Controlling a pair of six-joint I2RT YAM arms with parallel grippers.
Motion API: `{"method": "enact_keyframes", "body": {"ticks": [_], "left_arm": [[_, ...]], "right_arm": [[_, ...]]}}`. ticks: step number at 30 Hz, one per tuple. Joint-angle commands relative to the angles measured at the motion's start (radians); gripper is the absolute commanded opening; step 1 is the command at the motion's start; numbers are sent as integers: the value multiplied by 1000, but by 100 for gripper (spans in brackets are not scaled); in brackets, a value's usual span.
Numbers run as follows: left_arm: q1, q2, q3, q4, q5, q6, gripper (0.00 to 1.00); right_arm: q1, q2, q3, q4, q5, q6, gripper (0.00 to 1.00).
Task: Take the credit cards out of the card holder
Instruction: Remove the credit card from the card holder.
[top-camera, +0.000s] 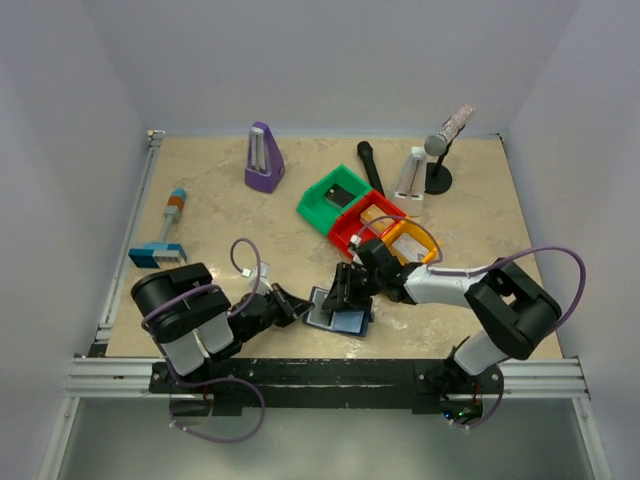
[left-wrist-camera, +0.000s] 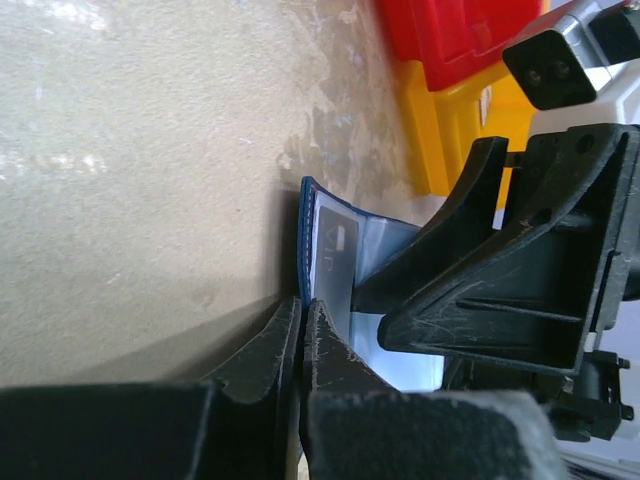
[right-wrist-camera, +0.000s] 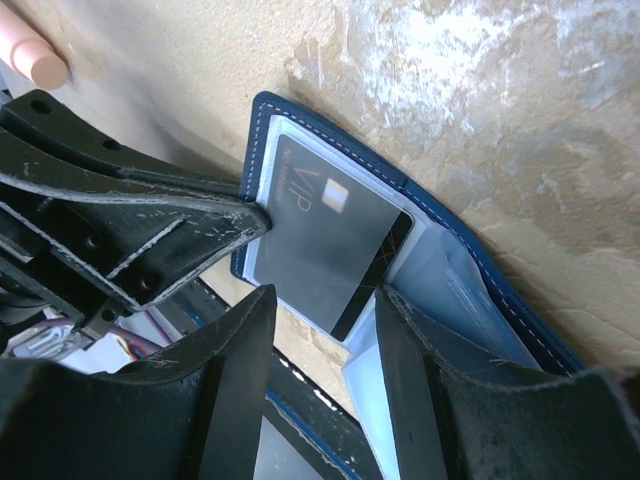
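The navy card holder (top-camera: 330, 312) lies open near the table's front edge, its pale blue inner panels facing up. My left gripper (top-camera: 303, 308) is shut on its left edge; in the left wrist view the fingertips (left-wrist-camera: 303, 305) pinch the navy rim (left-wrist-camera: 306, 225). A dark grey credit card (right-wrist-camera: 320, 235) marked VIP sticks partly out of a pocket of the card holder (right-wrist-camera: 335, 140). My right gripper (right-wrist-camera: 325, 325) is open over it, the card's lower corner lying between the fingers without touching them. The same card (left-wrist-camera: 337, 258) shows in the left wrist view.
Green (top-camera: 334, 194), red (top-camera: 362, 222) and yellow (top-camera: 410, 240) bins stand just behind the right arm. Further back are a purple metronome (top-camera: 264, 158), a black handle (top-camera: 370, 165) and a microphone on a stand (top-camera: 445, 140). A blue-handled tool (top-camera: 165, 232) lies at the left.
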Motion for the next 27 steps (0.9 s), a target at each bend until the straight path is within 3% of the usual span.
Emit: {"method": "enact_keyframes", "body": {"ticks": [1, 12, 19, 27], "left_arm": [[-9, -55, -175, 247, 29, 52, 0], [-8, -200, -155, 180, -7, 55, 0], [-9, -262, -184, 149, -94, 13, 0], [-11, -175, -217, 246, -160, -62, 0]], "right_arm": [[5, -49, -27, -93, 55, -47, 50], [6, -201, 10, -153, 47, -52, 52], [6, -232, -60, 14, 29, 5, 52], [6, -236, -76, 127, 46, 36, 52]]}}
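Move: My left hand still pinches the card holder's left edge; the dark VIP card in its left page is about 4 cm to this hand's right, practically level and straight across. From my half-open right hand, that card lies some 4 cm left, 1 cm ahead and 2 cm below. Around the right hand, the red tray sits about 20 cm ahead and 7 cm right, the yellow tray roughly 15 cm ahead and 17 cm right. I lift the card holder by its left edge with my left hand, keeping the pinch: up about 7 cm, easing forward a little and dipping slightly at the end, fingertips tipping up some 10 degrees. My right hand climbs along above it, about 4.5 cm, tilting a little, fingers staying half open over the card page. ##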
